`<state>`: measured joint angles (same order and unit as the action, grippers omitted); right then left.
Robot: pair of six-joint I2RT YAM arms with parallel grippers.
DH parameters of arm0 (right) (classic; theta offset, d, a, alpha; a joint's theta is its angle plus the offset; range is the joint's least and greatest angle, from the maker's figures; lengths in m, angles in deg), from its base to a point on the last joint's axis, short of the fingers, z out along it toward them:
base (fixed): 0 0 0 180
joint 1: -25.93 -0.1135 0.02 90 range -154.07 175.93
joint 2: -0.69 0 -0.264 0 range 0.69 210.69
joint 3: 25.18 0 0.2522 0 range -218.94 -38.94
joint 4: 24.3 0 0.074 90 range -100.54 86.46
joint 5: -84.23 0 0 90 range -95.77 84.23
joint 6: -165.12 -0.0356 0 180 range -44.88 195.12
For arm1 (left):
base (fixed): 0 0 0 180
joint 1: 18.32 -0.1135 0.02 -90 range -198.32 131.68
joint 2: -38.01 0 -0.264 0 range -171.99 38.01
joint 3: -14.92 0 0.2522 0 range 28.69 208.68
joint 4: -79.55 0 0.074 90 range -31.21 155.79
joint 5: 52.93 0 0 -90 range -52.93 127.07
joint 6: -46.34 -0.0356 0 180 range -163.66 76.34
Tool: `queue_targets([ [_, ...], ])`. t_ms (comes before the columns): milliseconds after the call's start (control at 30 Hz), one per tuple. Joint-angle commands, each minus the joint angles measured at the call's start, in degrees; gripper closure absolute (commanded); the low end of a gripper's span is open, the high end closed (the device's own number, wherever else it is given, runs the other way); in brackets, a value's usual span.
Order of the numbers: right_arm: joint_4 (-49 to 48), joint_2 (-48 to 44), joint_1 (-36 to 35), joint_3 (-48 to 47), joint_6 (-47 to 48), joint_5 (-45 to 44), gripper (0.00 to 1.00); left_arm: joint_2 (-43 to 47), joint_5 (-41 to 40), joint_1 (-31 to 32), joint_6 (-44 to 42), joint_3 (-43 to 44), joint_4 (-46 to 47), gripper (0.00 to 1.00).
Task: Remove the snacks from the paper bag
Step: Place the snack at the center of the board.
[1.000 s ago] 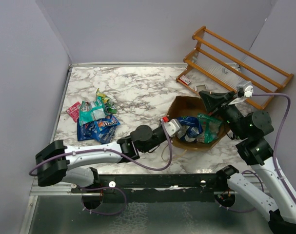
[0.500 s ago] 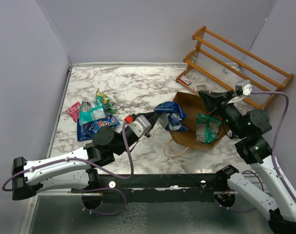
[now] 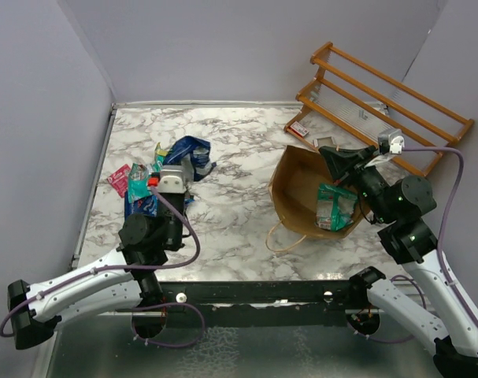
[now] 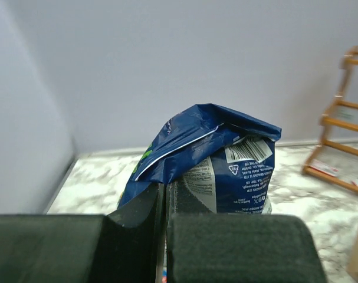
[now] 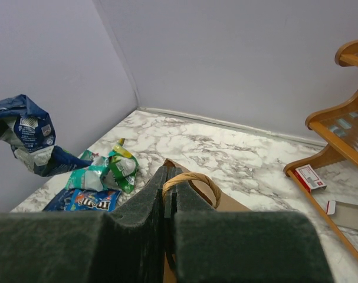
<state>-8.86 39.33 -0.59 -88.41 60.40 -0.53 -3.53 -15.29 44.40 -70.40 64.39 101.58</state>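
Note:
The brown paper bag (image 3: 300, 189) stands upright at the right, mouth facing up, with a green snack packet (image 3: 333, 206) inside. My right gripper (image 3: 334, 160) is shut on the bag's upper loop handle (image 5: 197, 178) and holds the mouth up; in the right wrist view the right gripper (image 5: 169, 178) pinches that handle above the bag (image 5: 233, 204). My left gripper (image 3: 181, 163) is shut on a crumpled blue snack packet (image 3: 190, 149), held in the air above the pile of snacks (image 3: 146, 187) at the left. That blue packet (image 4: 226, 156) fills the left wrist view ahead of the left gripper (image 4: 166, 191).
A wooden slatted rack (image 3: 388, 102) leans at the back right, with a small red-and-white card (image 3: 299, 130) by its foot. A red-pink packet (image 3: 119, 179) lies at the pile's left edge. The bag's other handle (image 3: 282, 240) loops out over the marble. Grey walls close in the left and back.
My left arm drew the blue packet out of the bag and swung it left across the table to above the pile. The right gripper kept its hold on the handle.

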Motion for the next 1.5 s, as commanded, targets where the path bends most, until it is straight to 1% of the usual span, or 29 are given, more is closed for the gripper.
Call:
queue_targets([
  [0, -1.7, 0.1, -0.1, 0.9, 0.4, -0.9, 0.98, 3.3, -12.2, -4.6, 12.0, -5.0, -2.8, 1.0],
  [133, -1.4, 0.0, -0.1, 0.8, 0.5, -0.8, 0.98, 2.5, -13.2, -7.8, 32.8, -5.0, -25.2, 1.0],
  [200, -1.3, -0.1, -0.1, 0.8, 0.6, -0.8, 0.98, 1.4, -13.2, -8.7, 46.6, -4.0, -38.3, 1.0],
  [333, -1.2, -0.3, -0.2, 0.6, 0.2, -0.5, 0.98, -1.8, -15.3, -9.5, 77.5, -2.1, -66.0, 1.0],
  [367, -1.2, -0.3, -0.1, 0.6, 0.1, -0.3, 0.98, -2.5, -16.0, -9.6, 83.6, -1.7, -72.0, 1.0],
  [400, -1.3, -0.4, -0.1, 0.6, 0.1, -0.2, 0.98, -3.0, -16.7, -9.7, 88.7, -1.4, -76.8, 1.0],
  [433, -1.3, -0.4, -0.1, 0.7, 0.1, 0.0, 0.98, -3.1, -17.5, -9.9, 92.0, -1.0, -80.0, 1.0],
  [467, -1.3, -0.3, -0.1, 0.6, 0.1, 0.0, 0.98, -2.9, -18.0, -9.9, 93.1, -0.9, -81.4, 1.0],
  [600, -1.2, 0.0, -0.1, 0.1, 0.1, 0.4, 0.98, -1.0, -19.5, -10.2, 92.5, -3.3, -80.9, 1.0],
  [733, -1.5, 0.0, -0.1, -0.1, -0.3, 0.9, 0.98, 1.1, -18.3, -11.3, 92.2, -8.0, -75.2, 1.0],
  [833, -1.1, -0.1, -0.1, -0.5, -0.4, 1.3, 0.98, 1.4, -17.0, -12.0, 89.4, -9.4, -70.8, 1.0],
  [900, -0.6, -0.2, -0.1, -0.6, -0.3, 1.2, 0.98, 0.5, -16.4, -12.8, 88.8, -9.0, -70.1, 0.98],
  [933, -0.5, -0.4, -0.1, -0.7, -0.2, 1.1, 0.98, -0.1, -16.2, -13.2, 89.2, -8.7, -70.5, 0.93],
  [967, -0.5, -0.5, -0.1, -0.7, -0.2, 1.0, 0.98, -0.8, -16.3, -13.5, 89.8, -8.4, -71.2, 0.84],
  [1000, -0.4, -0.6, -0.1, -0.7, -0.1, 0.9, 0.97, -1.4, -16.6, -13.7, 90.4, -7.9, -71.9, 0.72],
  [1067, -0.4, -0.8, -0.1, -0.8, 0.1, 0.8, 0.98, -2.4, -17.1, -14.1, 90.5, -6.6, -73.1, 0.45],
  [1100, -0.5, -0.8, -0.1, -0.7, 0.1, 0.7, 0.98, -2.6, -17.5, -14.1, 90.5, -5.9, -73.6, 0.38],
  [1133, -0.4, -0.8, -0.1, -0.7, 0.1, 0.7, 0.98, -2.7, -17.7, -14.3, 90.3, -5.0, -73.8, 0.33],
  [1200, -0.4, -0.7, -0.1, -0.6, 0.1, 0.9, 0.98, -2.2, -17.8, -14.3, 88.8, -3.0, -73.0, 0.26],
  [1267, -0.4, -0.5, -0.1, -0.5, 0.1, 0.8, 0.98, -0.7, -16.2, -14.3, 83.5, -1.3, -68.3, 0.21],
  [1367, -0.5, -0.3, -0.1, -0.2, 0.0, 1.0, 0.98, 2.7, -10.3, -14.2, 72.0, -0.5, -56.4, 0.17],
  [1433, -0.7, -0.1, -0.1, -0.1, -0.1, 1.2, 0.98, 4.7, -3.6, -14.2, 62.5, -1.6, -45.3, 0.16],
  [1467, -0.8, 0.1, -0.1, -0.1, -0.2, 1.3, 0.97, 5.3, 0.3, -14.3, 59.0, -1.9, -41.2, 0.15],
])
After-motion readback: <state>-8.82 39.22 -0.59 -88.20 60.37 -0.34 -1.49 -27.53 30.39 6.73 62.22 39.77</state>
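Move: The left hand holds the blue snack bag high up. Its landing spot, the bare board at the near edge of the snack pile, lies about 9 cm left, 1 cm back and 34 cm below. The blue packets are some 4 cm ahead and 14 cm left, the teal packet 13 cm ahead and 19 cm left, and the green-yellow packet 18 cm ahead and 11 cm left, all similarly low. From the right hand the spot is roughly 40 cm left, 2 cm back and 34 cm below. Still pinching the blue snack bag, the left hand swings down about 24 cm and some 11 cm to the left, to the near edge of the pile, its fingers tipping down around 30 degrees and turning counter-clockwise. Low over the board it opens wide and lets go of the bag, then backs off upward and a little to the right and forward. ##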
